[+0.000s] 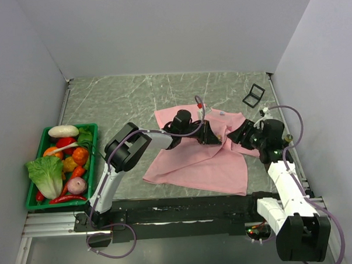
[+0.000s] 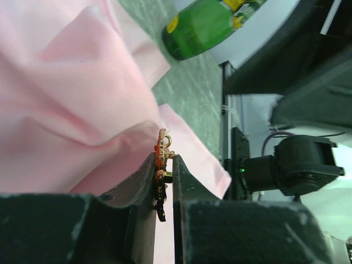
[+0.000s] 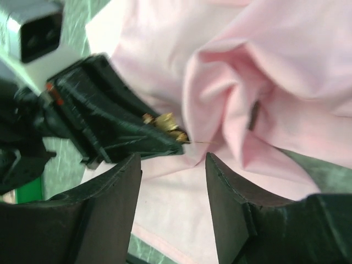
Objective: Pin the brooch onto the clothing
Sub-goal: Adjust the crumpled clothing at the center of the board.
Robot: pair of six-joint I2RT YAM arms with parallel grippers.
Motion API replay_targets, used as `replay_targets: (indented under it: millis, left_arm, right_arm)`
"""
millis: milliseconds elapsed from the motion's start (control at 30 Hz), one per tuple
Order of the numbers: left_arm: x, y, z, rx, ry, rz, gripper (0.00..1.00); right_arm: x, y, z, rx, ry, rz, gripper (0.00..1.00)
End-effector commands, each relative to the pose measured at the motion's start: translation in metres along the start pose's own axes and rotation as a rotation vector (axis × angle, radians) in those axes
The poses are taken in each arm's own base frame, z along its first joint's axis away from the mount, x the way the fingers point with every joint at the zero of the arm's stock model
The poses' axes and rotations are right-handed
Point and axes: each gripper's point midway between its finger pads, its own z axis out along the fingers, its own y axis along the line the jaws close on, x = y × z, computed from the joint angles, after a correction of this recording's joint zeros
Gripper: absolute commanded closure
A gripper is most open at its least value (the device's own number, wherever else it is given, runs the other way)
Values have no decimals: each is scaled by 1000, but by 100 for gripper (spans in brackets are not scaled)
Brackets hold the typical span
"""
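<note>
The clothing [image 1: 195,160] is a pink T-shirt lying rumpled on the grey marble table. My left gripper [image 2: 165,159] is shut on the brooch [image 2: 160,151], a tiny orange-red and gold pin held edge-on between the fingertips. Its tip is pressed against a raised fold of the shirt [image 2: 99,110]. In the right wrist view the brooch's gold back [image 3: 165,124] and thin needle point into bunched fabric [image 3: 231,88]. My right gripper [image 3: 173,159] stands open just beside it, over rumpled cloth, with nothing between its fingers. From above, both grippers [image 1: 214,133] [image 1: 237,134] meet at the shirt's upper right.
A green basket [image 1: 33,202] full of vegetables sits at the table's left edge. A small black frame [image 1: 254,95] lies at the back right. A glossy green object with a yellow label [image 2: 203,25] shows beyond the shirt in the left wrist view.
</note>
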Motion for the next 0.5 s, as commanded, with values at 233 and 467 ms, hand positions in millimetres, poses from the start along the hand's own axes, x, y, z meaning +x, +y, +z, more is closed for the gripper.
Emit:
replay_targets:
  millis: [233,467]
  left_arm:
    - [-10,-11,2,52,-18,31,92]
    - [-5,-1,5,45,-3,18,91]
  right_arm:
    - [11,-34,12,46,6,156,48]
    - [20,-27,26,-66,25,127,43]
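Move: The right hand is empty and hovers open by the crumpled fold of the clothing, which lies about 3 cm to its left, 1 cm ahead and some 5 cm below. The brooch, in the left gripper, is roughly 2 cm left of that fold at about its height. A black case sits about 18 cm ahead and 10 cm to the right on the board. From the left hand, the fold is about 2 cm to the right, level fore and aft and 1 cm lower. The left fingers keep the brooch pinched at the fold and stay practically in place. The right hand, its fingers staying about half open, first swings some 2 cm right, then sinks about 6 cm to come down close by the fold, easing 1 cm back left near the end and tipping its fingertips down about 10 degrees. Whether it touches the cloth can't be seen. ##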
